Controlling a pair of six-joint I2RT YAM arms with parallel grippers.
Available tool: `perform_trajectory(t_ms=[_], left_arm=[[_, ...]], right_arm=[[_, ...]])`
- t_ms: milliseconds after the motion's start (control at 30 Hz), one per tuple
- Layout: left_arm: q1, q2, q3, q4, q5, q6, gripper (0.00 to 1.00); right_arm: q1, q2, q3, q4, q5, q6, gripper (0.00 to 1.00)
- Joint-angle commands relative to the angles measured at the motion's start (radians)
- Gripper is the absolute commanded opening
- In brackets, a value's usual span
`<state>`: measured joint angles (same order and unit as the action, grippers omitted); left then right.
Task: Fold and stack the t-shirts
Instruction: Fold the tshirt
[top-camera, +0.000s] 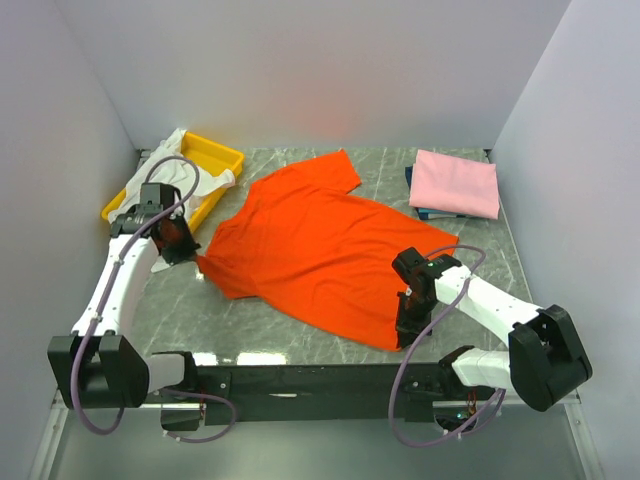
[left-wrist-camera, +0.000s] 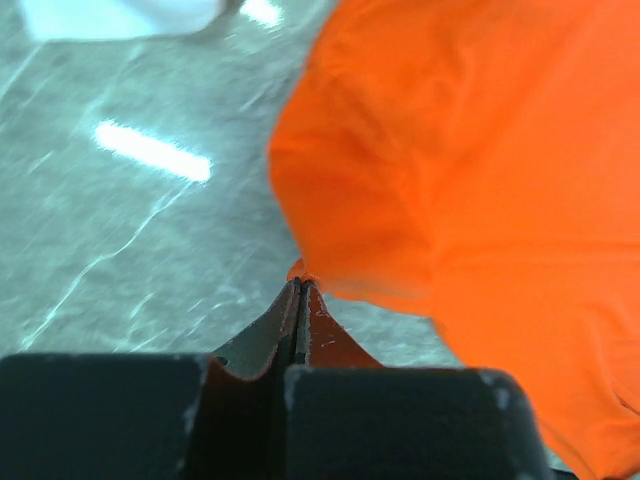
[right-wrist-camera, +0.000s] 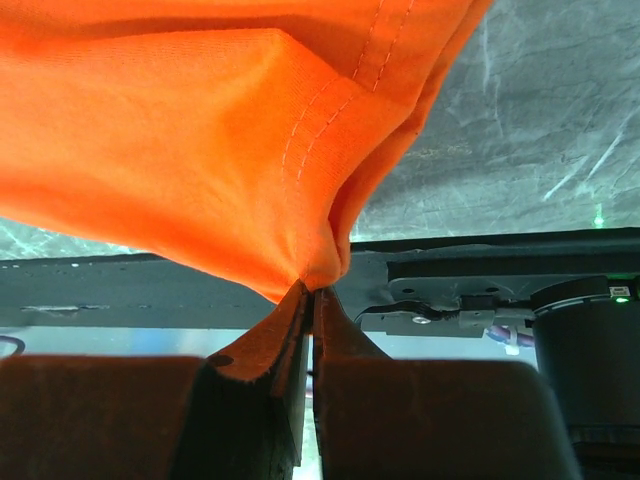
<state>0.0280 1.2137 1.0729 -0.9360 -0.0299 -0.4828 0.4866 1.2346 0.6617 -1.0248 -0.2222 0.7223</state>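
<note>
The orange-red t-shirt (top-camera: 320, 250) lies spread across the middle of the marble table. My left gripper (top-camera: 196, 258) is shut on its left corner, and in the left wrist view the jaws (left-wrist-camera: 300, 283) pinch a tip of the orange cloth (left-wrist-camera: 480, 180). My right gripper (top-camera: 408, 335) is shut on the near right hem, and the right wrist view shows cloth (right-wrist-camera: 180, 130) bunched at the closed tips (right-wrist-camera: 312, 290) and lifted off the table. A pale pink t-shirt (top-camera: 457, 183) lies folded on a dark blue one (top-camera: 414, 194) at the back right. A white t-shirt (top-camera: 165, 180) sits crumpled in the tray.
The yellow plastic tray (top-camera: 218, 153) stands at the back left beside the left arm. Grey walls close in the table on three sides. The arms' black base rail (top-camera: 320, 380) runs along the near edge.
</note>
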Motion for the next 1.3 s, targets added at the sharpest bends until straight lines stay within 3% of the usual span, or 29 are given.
perform_trajectory(t_ms=[0, 133, 467, 900, 1267], left_arm=[[-0.022, 0.023, 0.071, 0.072, 0.044, 0.012, 0.0], [-0.088, 0.059, 0.099, 0.106, 0.048, 0.0, 0.0], [-0.131, 0.217, 0.231, 0.184, 0.077, 0.015, 0.0], [-0.2, 0.486, 0.557, 0.226, 0.151, 0.062, 0.0], [-0.211, 0.633, 0.723, 0.261, 0.197, 0.073, 0.0]], right_arm=[[-0.008, -0.015, -0.004, 0.0, -0.009, 0.019, 0.0], [-0.055, -0.021, -0.004, 0.006, -0.011, 0.008, 0.0], [-0.244, -0.014, 0.016, 0.046, -0.052, -0.084, 0.0], [-0.402, 0.035, 0.055, 0.107, -0.17, -0.152, 0.0], [-0.534, 0.025, 0.03, 0.147, -0.221, -0.149, 0.0]])
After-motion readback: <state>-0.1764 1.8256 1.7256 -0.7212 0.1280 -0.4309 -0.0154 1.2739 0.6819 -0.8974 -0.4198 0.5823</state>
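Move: The orange t-shirt's near edge is already pinched at both ends. From the left hand, the far shoulder lies about 20 cm ahead, 14 cm right and 13 cm below; the far sleeve is some 24 cm ahead and 34 cm right, and the yellow bin 19 cm ahead and 7 cm left, both equally low. From the right hand, the far hem corner is about 25 cm ahead, 14 cm right and slightly below, with the pink stack 39 cm ahead and 13 cm right. The t-shirt's near edge is carried out over its body, both grippers keeping their pinch. The left hand leads, sweeping forward about 20 cm, with some 12 cm to the right and a slight rise, towards the far shoulder. The right starts a touch later and draws its hem corner forward and a little right, only about 8 cm, towards the far hem corner. Both wrists turn clockwise roughly 20 degrees. ##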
